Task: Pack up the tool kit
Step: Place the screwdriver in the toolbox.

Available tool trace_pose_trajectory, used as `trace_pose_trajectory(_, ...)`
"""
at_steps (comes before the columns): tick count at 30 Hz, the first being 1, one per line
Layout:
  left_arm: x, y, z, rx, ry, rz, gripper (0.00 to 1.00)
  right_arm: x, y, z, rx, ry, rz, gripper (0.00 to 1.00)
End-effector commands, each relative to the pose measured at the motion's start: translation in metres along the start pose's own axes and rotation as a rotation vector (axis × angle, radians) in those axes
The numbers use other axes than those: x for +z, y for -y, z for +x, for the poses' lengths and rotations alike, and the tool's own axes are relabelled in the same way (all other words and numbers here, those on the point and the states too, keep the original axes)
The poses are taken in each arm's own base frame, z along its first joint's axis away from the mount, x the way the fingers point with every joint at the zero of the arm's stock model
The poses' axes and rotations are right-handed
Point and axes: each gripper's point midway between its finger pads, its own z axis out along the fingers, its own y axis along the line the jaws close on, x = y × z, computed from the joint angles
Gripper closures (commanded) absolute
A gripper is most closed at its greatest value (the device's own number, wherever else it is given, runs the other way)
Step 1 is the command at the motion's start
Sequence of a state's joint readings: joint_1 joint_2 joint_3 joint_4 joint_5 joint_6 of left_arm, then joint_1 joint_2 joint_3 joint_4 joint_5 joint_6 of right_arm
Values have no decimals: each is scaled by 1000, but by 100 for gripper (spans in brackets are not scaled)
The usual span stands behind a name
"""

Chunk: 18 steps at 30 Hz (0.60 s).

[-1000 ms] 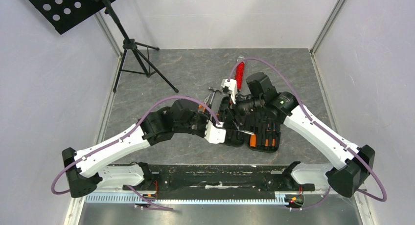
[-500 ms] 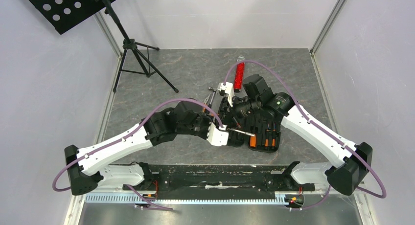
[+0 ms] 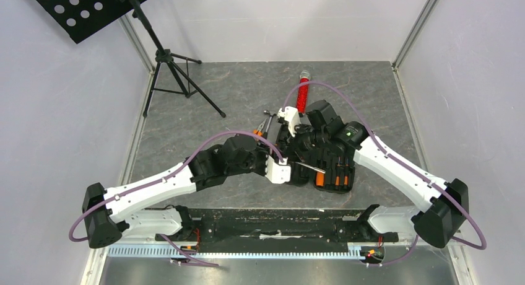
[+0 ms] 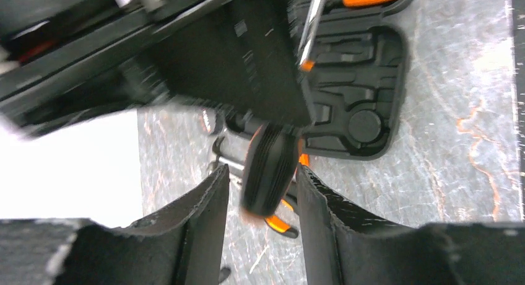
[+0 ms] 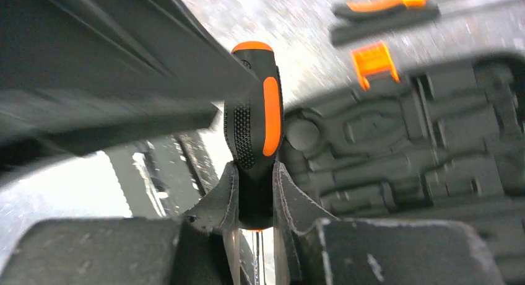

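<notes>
The black tool kit case (image 3: 325,164) lies open on the table, with orange-handled tools in its right half. Its moulded slots show in the right wrist view (image 5: 427,130), beside the orange latch (image 5: 373,61). My right gripper (image 5: 255,167) is shut on an orange-and-black screwdriver (image 5: 255,111) and holds it over the case's left edge (image 3: 288,118). My left gripper (image 4: 263,173) is open, with a black ribbed tool handle (image 4: 269,167) between its fingers. In the top view it (image 3: 290,168) is at the case's left side, and a metal shaft (image 3: 311,167) runs right from it.
Orange-handled pliers (image 3: 266,121) lie on the table left of the case and also show in the right wrist view (image 5: 384,9). A red tube (image 3: 303,93) lies behind the case. A black tripod stand (image 3: 176,74) stands at the back left. Walls close in both sides.
My left arm has pushed a little right, toward the case. My right gripper has shifted slightly nearer and left with the screwdriver, so more of the red tube shows.
</notes>
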State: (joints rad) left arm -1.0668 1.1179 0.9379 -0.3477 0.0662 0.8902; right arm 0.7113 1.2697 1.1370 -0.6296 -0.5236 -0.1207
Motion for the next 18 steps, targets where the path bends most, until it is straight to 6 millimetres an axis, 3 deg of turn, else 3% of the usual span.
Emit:
trace_pose_trajectory(1, -16, -46, -3, -82, 21, -242, 47, -7, 48, 42, 113, -93, 249, 100)
trace_pose_trajectory(9, -32, -60, 16, -221, 23, -419, 21, -30, 107, 72, 304, -58, 560, 100)
trace_pose_trajectory(14, -57, -91, 66, -536, -96, -659, 6, -59, 148, 104, 532, 16, 863, 100)
trace_pose_trajectory(18, -79, -110, 113, -796, -152, -845, 4, -75, 166, 119, 654, 173, 1045, 100)
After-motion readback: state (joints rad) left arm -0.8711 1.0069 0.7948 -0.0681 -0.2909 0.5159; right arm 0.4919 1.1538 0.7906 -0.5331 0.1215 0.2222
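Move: The right hand holds the screwdriver. The empty middle of the toolbox's right tray lies about 17 cm right of this hand, 8 cm ahead and 19 cm below; down there too are the orange screwdriver, 12 cm right and 5 ahead, and the small screwdrivers, 20 right and 3 ahead. From the left hand, at the handle's end, the pliers lie about 17 cm ahead, 7 left and 21 down, the hammer 18 ahead and 4 left. Keeping its pinch on the screwdriver's handle, the right hand swings it right and down, and some 6 cm forward, about 20 cm in all, towards the toolbox's right tray, turning roughly 50 degrees clockwise. The left fingers come off the handle and spread wide as that hand draws away forward and left about 12 cm, rising slightly and turning counter-clockwise, towards the pliers. ##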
